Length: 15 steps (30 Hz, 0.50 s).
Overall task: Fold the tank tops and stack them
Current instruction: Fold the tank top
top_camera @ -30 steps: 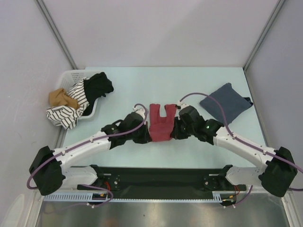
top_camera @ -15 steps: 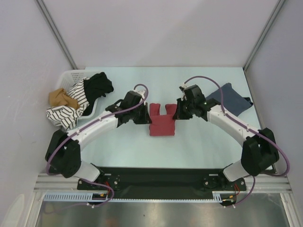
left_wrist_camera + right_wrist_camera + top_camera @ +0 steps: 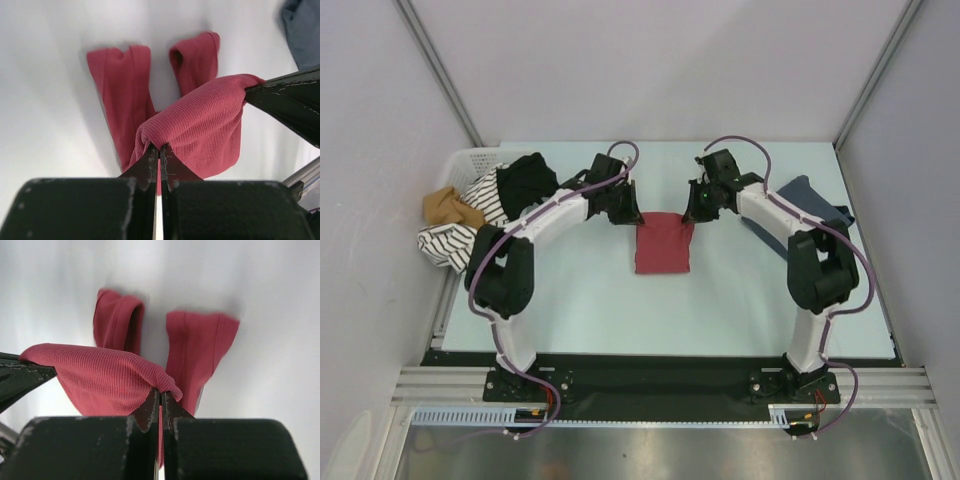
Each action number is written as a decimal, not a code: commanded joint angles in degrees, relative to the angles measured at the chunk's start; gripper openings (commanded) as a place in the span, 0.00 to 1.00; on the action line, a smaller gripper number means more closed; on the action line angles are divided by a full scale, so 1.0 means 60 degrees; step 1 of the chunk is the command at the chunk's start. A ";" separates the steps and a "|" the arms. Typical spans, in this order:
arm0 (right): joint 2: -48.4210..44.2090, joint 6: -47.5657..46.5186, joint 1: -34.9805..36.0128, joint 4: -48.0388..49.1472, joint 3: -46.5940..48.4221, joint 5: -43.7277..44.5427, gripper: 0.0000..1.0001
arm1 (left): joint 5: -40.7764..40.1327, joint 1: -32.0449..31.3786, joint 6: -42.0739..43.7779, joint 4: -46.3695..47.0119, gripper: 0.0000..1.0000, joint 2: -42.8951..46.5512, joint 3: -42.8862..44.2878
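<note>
The brick red tank top (image 3: 662, 245) lies mid-table, doubled over. My left gripper (image 3: 632, 214) is shut on one corner of its lifted edge, my right gripper (image 3: 691, 213) shut on the other. In the left wrist view the ribbed red cloth (image 3: 200, 125) is pinched at my left gripper (image 3: 160, 148) and stretches to the right gripper's finger (image 3: 285, 100), with both straps flat on the table beneath. The right wrist view shows the same red fold (image 3: 100, 375) held in my right gripper (image 3: 161, 393). The folded blue-grey tank top (image 3: 802, 190) lies at the right, partly behind the right arm.
A white basket (image 3: 465, 160) at the far left holds a black garment (image 3: 525, 180), a striped one (image 3: 460, 240) and a tan one (image 3: 445, 207), some spilling over its rim. Grey walls and metal posts close in the table on three sides.
Both arms have stretched toward the far side, carrying the red top's near edge up and over its straps. The top now shows as a shorter rectangle.
</note>
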<state>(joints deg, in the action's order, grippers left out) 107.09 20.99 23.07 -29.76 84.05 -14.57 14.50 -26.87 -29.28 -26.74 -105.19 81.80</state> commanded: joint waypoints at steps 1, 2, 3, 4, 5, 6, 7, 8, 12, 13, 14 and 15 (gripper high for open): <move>0.0754 -0.0203 -0.0124 -0.0138 0.1004 0.0450 0.00 | 0.0366 0.0348 0.0309 -0.0201 0.00 -0.0937 0.0939; 0.0915 -0.0145 -0.0168 -0.0123 0.1166 0.0494 0.00 | 0.0381 0.0406 0.0309 -0.0187 0.01 -0.1100 0.1058; 0.1236 -0.0115 -0.0241 -0.0109 0.1298 0.0581 0.00 | 0.0366 0.0436 0.0309 -0.0100 0.00 -0.1247 0.1132; 0.1384 -0.0057 -0.0299 -0.0138 0.1430 0.0582 0.00 | 0.0236 0.0479 0.0309 -0.0084 0.01 -0.1538 0.1292; 0.1516 -0.0028 -0.0344 -0.0152 0.1677 0.0640 0.00 | 0.0249 0.0581 0.0280 -0.0099 0.01 -0.1686 0.1395; 0.1662 -0.0013 -0.0373 -0.0095 0.1781 0.0670 0.00 | 0.0307 0.0626 0.0294 -0.0070 0.01 -0.1847 0.1498; 0.1881 0.0031 -0.0460 -0.0051 0.1884 0.0699 0.01 | 0.0380 0.0684 0.0280 -0.0084 0.02 -0.2182 0.1716; 0.2014 0.0104 -0.0490 0.0066 0.2074 0.0714 0.04 | 0.0453 0.0772 0.0251 -0.0084 0.03 -0.2345 0.1820; 0.2309 0.0222 -0.0549 0.0242 0.2369 0.0758 0.48 | 0.0485 0.0861 0.0221 0.0062 0.36 -0.2816 0.2216; 0.2091 0.0193 -0.0564 0.0330 0.2296 0.0729 0.50 | 0.0309 0.0861 0.0236 0.0135 0.44 -0.2584 0.2057; 0.1944 0.0192 -0.0564 0.0432 0.2150 0.0729 0.55 | -0.0040 0.0875 0.0236 0.0266 0.59 -0.2393 0.1896; 0.1754 0.0149 -0.0564 0.0593 0.1888 0.0729 0.58 | -0.0174 0.0875 0.0236 0.0587 0.65 -0.1927 0.1706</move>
<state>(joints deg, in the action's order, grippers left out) 120.92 22.20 20.01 -29.19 95.26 -11.22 16.03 -22.17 -28.29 -27.24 -122.02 91.81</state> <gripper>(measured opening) 0.554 0.594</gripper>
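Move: The left hand, still pinching its corner of the red tank top's raised hem, has the left strap end about 5 cm ahead, 2 cm right and 8 cm below. The right hand, on the other corner, has the right strap end about 5 cm ahead, 2 cm left and 7 cm below. From there the folded blue top lies some 25 cm right and 5 cm ahead; the black top lies roughly 25 cm left and 12 cm ahead of the left hand. Both hands carry the hem down and about 5 cm forward onto the strap ends, then open, releasing the corners. ##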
